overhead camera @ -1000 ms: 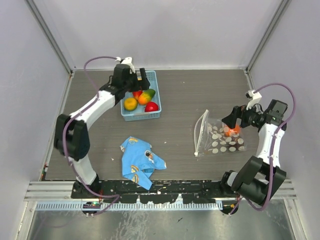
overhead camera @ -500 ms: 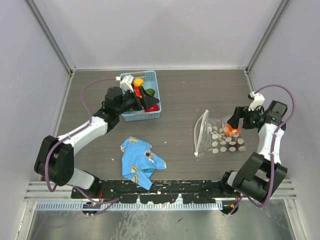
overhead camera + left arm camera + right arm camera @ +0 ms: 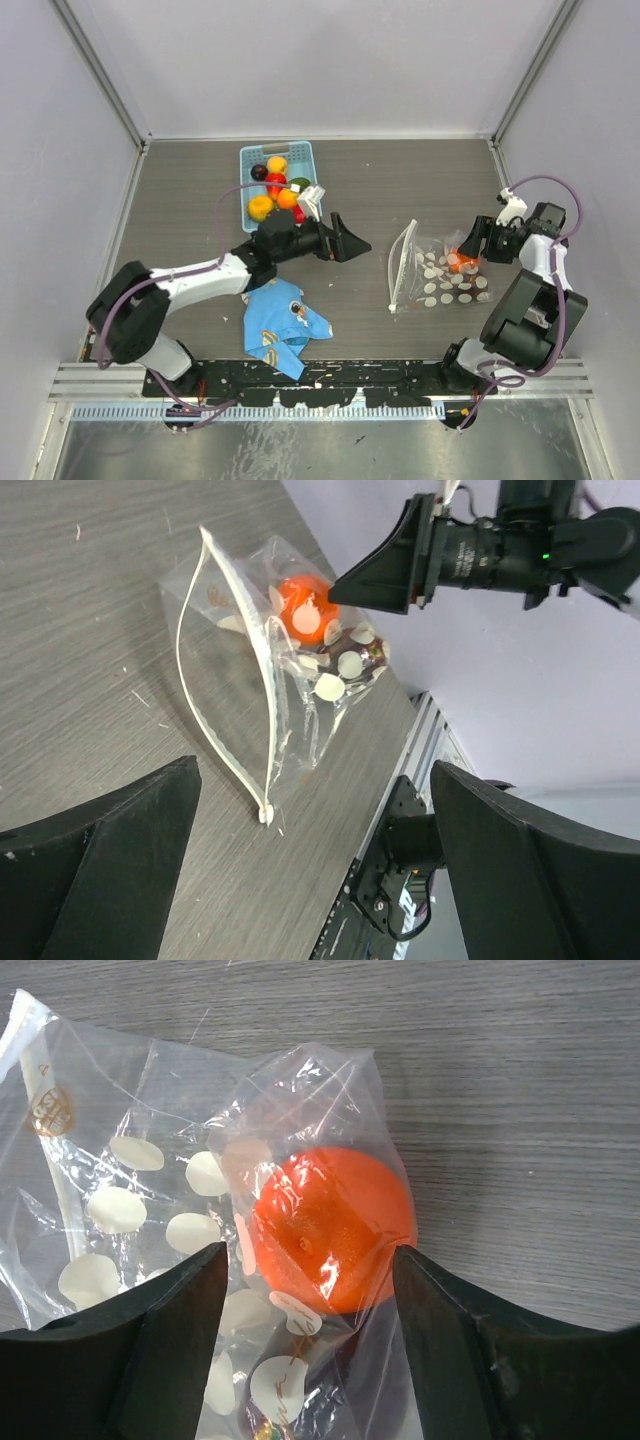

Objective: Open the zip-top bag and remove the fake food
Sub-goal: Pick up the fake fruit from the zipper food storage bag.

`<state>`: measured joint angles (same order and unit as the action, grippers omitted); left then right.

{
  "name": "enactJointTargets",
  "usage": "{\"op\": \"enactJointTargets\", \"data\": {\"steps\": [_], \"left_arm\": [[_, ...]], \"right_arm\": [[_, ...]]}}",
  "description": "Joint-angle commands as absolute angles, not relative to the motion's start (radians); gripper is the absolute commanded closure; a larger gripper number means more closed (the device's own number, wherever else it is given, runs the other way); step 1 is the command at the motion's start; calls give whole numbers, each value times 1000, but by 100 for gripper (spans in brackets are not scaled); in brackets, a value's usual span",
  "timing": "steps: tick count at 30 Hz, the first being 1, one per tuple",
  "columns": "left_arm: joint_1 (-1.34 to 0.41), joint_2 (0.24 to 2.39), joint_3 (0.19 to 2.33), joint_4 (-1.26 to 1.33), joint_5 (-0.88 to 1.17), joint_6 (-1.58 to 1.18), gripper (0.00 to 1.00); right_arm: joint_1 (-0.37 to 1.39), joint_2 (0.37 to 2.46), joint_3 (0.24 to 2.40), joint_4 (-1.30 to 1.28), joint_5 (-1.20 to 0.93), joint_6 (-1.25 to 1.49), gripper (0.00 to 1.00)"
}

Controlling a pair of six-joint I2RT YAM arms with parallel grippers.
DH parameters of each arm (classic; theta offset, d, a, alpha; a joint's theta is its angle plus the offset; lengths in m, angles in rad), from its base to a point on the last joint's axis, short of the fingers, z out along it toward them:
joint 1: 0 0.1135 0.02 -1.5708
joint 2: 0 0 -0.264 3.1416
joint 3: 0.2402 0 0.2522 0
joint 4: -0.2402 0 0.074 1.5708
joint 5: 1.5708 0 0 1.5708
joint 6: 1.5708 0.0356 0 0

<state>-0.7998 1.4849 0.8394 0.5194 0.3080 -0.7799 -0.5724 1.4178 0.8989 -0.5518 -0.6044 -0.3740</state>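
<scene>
The zip-top bag lies flat at the right of the table, its white zip strip gaping open toward the middle. Inside it is an orange piece of fake food with a darker piece under it. My right gripper straddles the orange piece through the plastic at the bag's closed end. Its jaws stand close on both sides, with a thin gap on the left. My left gripper hangs open and empty left of the bag's mouth, pointing at it. Several more pieces of fake food sit in the basket.
The light blue slotted basket stands at the back, left of centre. A blue cartoon-print cloth lies crumpled near the front edge, under my left forearm. Grey walls close in the table on three sides.
My left arm swung away from the basket, down and right across the table, toward the bag's mouth. My right gripper's jaws have narrowed around the orange piece.
</scene>
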Motion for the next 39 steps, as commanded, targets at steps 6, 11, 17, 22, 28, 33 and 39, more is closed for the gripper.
{"op": "enactJointTargets", "data": {"steps": [6,11,17,22,28,33,39], "left_arm": [[-884,1745,1026,640,228,-842,2],[-925,1848,1099,644,187,-857,2],[-966,1943,1185,599,177,-862,1],[-970,1980,1212,587,176,-867,19],[-972,2010,1241,558,186,-874,31],[-971,2034,1262,568,208,-875,49],[-956,2033,1244,609,223,-864,79]], "right_arm": [[-568,1511,984,-505,-616,-344,37],[-537,1522,979,-500,-603,-346,45],[-524,1532,978,-514,-608,-361,70],[-524,1541,973,-535,-628,-380,86],[-524,1556,972,-554,-626,-402,99],[-524,1557,964,-550,-561,-412,99],[-522,1557,953,-548,-507,-427,99]]}}
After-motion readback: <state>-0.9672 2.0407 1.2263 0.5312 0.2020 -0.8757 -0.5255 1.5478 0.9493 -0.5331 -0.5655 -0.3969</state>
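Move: The zip edge of the bag, on its open side, stands about 13 cm to the right of the left hand, level with it in reach and some 12 cm lower. Inside the bag the orange-red fruit lies roughly 28 cm to the left hand's right, about 1 cm ahead and 18 cm down. From the right hand that fruit is some 2 cm to the left, 1 cm ahead and 5 cm below, with a dark fruit about 5 cm back and level sideways, equally low. Rightward and down, the left hand sweeps about 13 cm across and 10 cm lower with wide-open fingers onto the bag's zip edge, then draws them mostly shut around the white strip. Meanwhile the right hand eases a couple of centimetres forward and down beside the orange-red fruit and closes fully, pinching the bag film at the fruit's right side. ##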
